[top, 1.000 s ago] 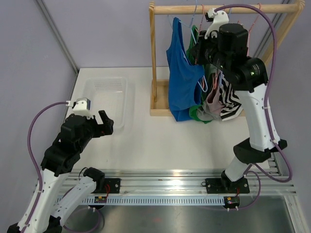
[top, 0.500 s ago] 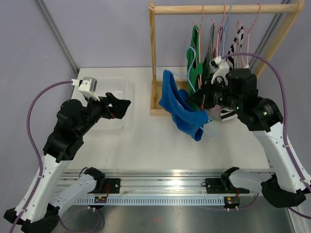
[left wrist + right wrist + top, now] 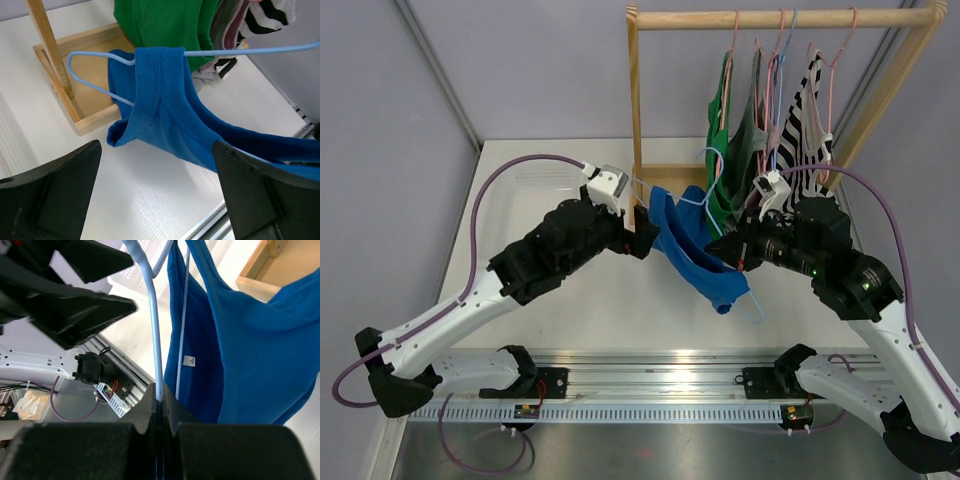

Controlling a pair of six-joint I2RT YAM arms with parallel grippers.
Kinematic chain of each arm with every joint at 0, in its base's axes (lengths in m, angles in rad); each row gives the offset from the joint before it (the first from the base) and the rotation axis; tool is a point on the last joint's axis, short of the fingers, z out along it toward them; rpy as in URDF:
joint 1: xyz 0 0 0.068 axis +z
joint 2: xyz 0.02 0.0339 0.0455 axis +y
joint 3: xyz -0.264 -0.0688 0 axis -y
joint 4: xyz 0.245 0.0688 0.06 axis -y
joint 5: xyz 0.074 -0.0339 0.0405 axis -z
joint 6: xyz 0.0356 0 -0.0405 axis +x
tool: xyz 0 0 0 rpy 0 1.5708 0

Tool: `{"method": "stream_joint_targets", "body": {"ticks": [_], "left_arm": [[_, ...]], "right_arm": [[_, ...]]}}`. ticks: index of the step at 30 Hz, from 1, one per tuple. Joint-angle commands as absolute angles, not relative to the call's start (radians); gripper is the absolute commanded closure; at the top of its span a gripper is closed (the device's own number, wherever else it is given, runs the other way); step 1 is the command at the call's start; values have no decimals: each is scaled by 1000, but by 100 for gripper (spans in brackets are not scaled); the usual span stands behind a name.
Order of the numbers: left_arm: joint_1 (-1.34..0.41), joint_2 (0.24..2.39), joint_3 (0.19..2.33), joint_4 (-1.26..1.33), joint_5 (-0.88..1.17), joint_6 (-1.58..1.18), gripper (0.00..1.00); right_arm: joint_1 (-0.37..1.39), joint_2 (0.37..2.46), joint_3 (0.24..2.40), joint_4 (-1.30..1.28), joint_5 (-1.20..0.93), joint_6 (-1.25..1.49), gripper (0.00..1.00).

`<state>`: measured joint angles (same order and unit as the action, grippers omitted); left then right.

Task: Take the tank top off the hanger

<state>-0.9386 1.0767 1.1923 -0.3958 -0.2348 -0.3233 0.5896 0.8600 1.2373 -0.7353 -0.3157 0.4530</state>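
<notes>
The blue tank top [image 3: 692, 250] hangs on a light blue wire hanger [image 3: 712, 166], held low over the table in front of the rack. My right gripper [image 3: 734, 250] is shut on the hanger's wire [image 3: 153, 325], with the tank top [image 3: 245, 350] draped just to the left of the jaws [image 3: 159, 395]. My left gripper [image 3: 647, 233] is open beside the tank top's left edge. In the left wrist view the strap [image 3: 150, 85] loops over the hanger [image 3: 90, 55], ahead of and above the wide-open fingers [image 3: 157, 200], which touch nothing.
The wooden rack [image 3: 636, 110] stands at the back with green [image 3: 723, 120], striped [image 3: 807, 110] and other garments on hangers. Its base frame [image 3: 90, 117] lies just behind the tank top. A clear plastic bin [image 3: 535, 180] sits at the back left, partly behind my left arm.
My right arm took the hanger and blue tank top off the rail and lowered them toward the table. My left arm swung right, up to the tank top's left side.
</notes>
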Motion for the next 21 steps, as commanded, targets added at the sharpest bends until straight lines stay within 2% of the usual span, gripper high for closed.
{"method": "stream_joint_targets", "body": {"ticks": [1,6,7,10,11,13,14,17,21], "left_arm": [[-951,1121,1253,-307,-342,-302,7],[-953,1184,1256,-270,-342,-304,12],[-953,1193,1258,-262,-348,-304,17],[-953,1212,1281,-276,-368,-301,35],[-953,1213,1279,-267,-377,-298,49],[-953,1216,1273,-256,-383,-296,61],[-953,1223,1273,-255,-405,-295,76],[-953,1236,1296,-282,-457,-308,100],[-953,1232,1302,-314,-540,-319,100]], "right_arm": [[604,845,1244,-627,-368,469,100],[609,838,1238,-632,-394,465,100],[611,838,1236,-635,-394,463,100],[611,830,1238,-656,-365,450,100],[611,827,1239,-663,-370,446,100],[611,824,1235,-657,-386,451,100],[611,821,1233,-655,-394,449,100],[611,815,1232,-681,-365,428,100],[611,810,1213,-692,-408,390,100]]}}
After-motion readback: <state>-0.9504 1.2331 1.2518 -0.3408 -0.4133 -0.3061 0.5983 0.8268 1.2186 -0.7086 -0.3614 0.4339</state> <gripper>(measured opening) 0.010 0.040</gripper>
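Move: Just ahead of the left hand, about 5 cm forward, 2 cm to its right and 1 cm below, is the blue tank top's near shoulder strap, looped over the hanger arm. The hanger's free tip is roughly 9 cm ahead and 2 cm to the left. The green top hangs some 17 cm ahead and 13 cm right, 4 cm lower. From the right hand, which holds the hanger, the strap is about 9 cm ahead, 11 cm left and 2 cm below. Easing forward about 4 cm, the open left hand dips some 2 cm and edges slightly right onto the blue strap. It then shuts its fingers fully, pinching the cloth just under the hanger arm, while turning about 10 degrees counter-clockwise and lifting about 1 cm. The right hand keeps its grip on the hanger, drifting back only about 1 cm. ##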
